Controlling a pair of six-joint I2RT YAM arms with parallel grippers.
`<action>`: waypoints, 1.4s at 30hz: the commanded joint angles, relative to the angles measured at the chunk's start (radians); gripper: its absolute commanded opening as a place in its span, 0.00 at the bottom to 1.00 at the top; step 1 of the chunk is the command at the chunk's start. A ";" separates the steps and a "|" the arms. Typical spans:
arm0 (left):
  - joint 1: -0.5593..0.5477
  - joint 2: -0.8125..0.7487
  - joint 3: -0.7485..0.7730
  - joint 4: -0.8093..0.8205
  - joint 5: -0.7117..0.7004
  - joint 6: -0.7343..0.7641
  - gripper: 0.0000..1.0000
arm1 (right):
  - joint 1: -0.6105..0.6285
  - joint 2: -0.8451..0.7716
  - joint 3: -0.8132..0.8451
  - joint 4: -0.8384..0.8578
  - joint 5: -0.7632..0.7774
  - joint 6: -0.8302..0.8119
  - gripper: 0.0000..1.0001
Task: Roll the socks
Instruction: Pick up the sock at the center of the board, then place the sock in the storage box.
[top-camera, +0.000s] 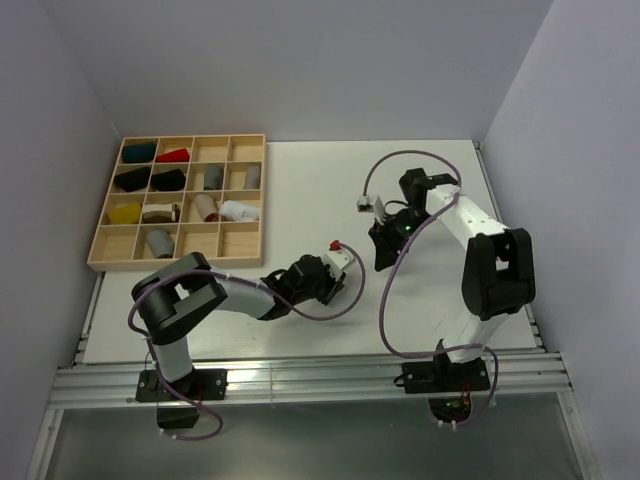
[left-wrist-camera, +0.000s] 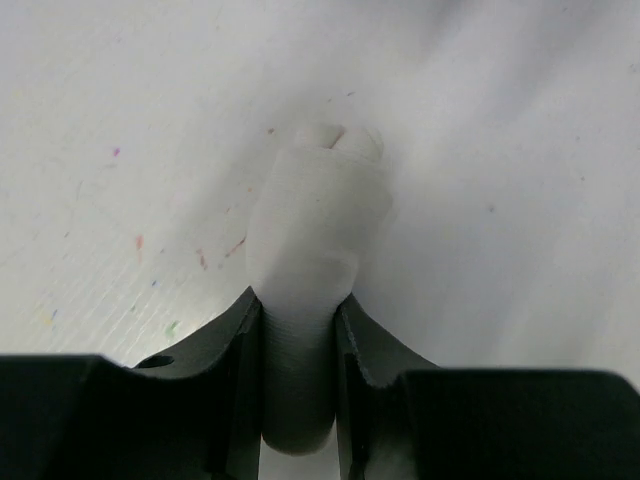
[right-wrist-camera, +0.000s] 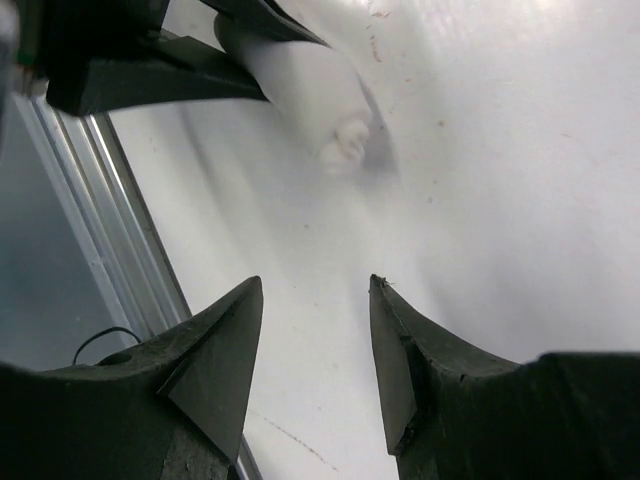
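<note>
A white sock (left-wrist-camera: 315, 235), rolled into a short cylinder, lies on the white table, and my left gripper (left-wrist-camera: 300, 300) is shut on its near end. The right wrist view shows the same roll (right-wrist-camera: 310, 85) at the top, gripped between the left arm's dark fingers (right-wrist-camera: 150, 75). My right gripper (right-wrist-camera: 315, 285) hangs open over bare table a short way from the roll, with nothing between its fingers. From above, the left gripper (top-camera: 330, 283) and right gripper (top-camera: 381, 258) sit close together at mid-table, and the roll itself is hidden there.
A wooden compartment tray (top-camera: 264, 200) at the back left holds small rolled bundles in black, red, yellow, grey and white. The metal rail (right-wrist-camera: 110, 230) along the table's near edge runs well clear of my right gripper. Purple cables loop off both arms.
</note>
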 joint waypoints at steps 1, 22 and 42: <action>0.022 -0.078 -0.033 -0.107 -0.004 -0.054 0.00 | -0.041 -0.088 0.051 -0.056 -0.059 0.012 0.54; 0.388 -0.709 -0.063 -0.834 -0.642 -0.610 0.00 | -0.093 -0.113 0.197 -0.033 -0.016 0.121 0.53; 0.725 -0.443 0.088 -0.885 -0.720 -0.544 0.00 | -0.093 -0.120 0.136 -0.001 -0.004 0.095 0.51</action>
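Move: The left hand already holds the rolled white sock just above the board. The empty front-row box compartment it goes to lies roughly 38 cm to its left and 10 cm ahead, about 1 cm lower. In the next compartment to the left, the rolled grey sock sits about 47 cm left and 9 cm ahead of the hand; the brown sock is 36 cm left and 17 cm ahead. From the right hand, the empty compartment is some 44 cm left, 7 cm ahead and 8 cm down. Keeping its pinch on the rolled white sock, the left hand swings about 38 cm left and somewhat forward to the empty compartment beside the grey sock, arching up some 14 cm before sinking again and easing to a stop, its wrist turning about 90 degrees counter-clockwise. The right hand, already clear of the sock, backs off upward and forward by several centimetres with its fingers still open. ##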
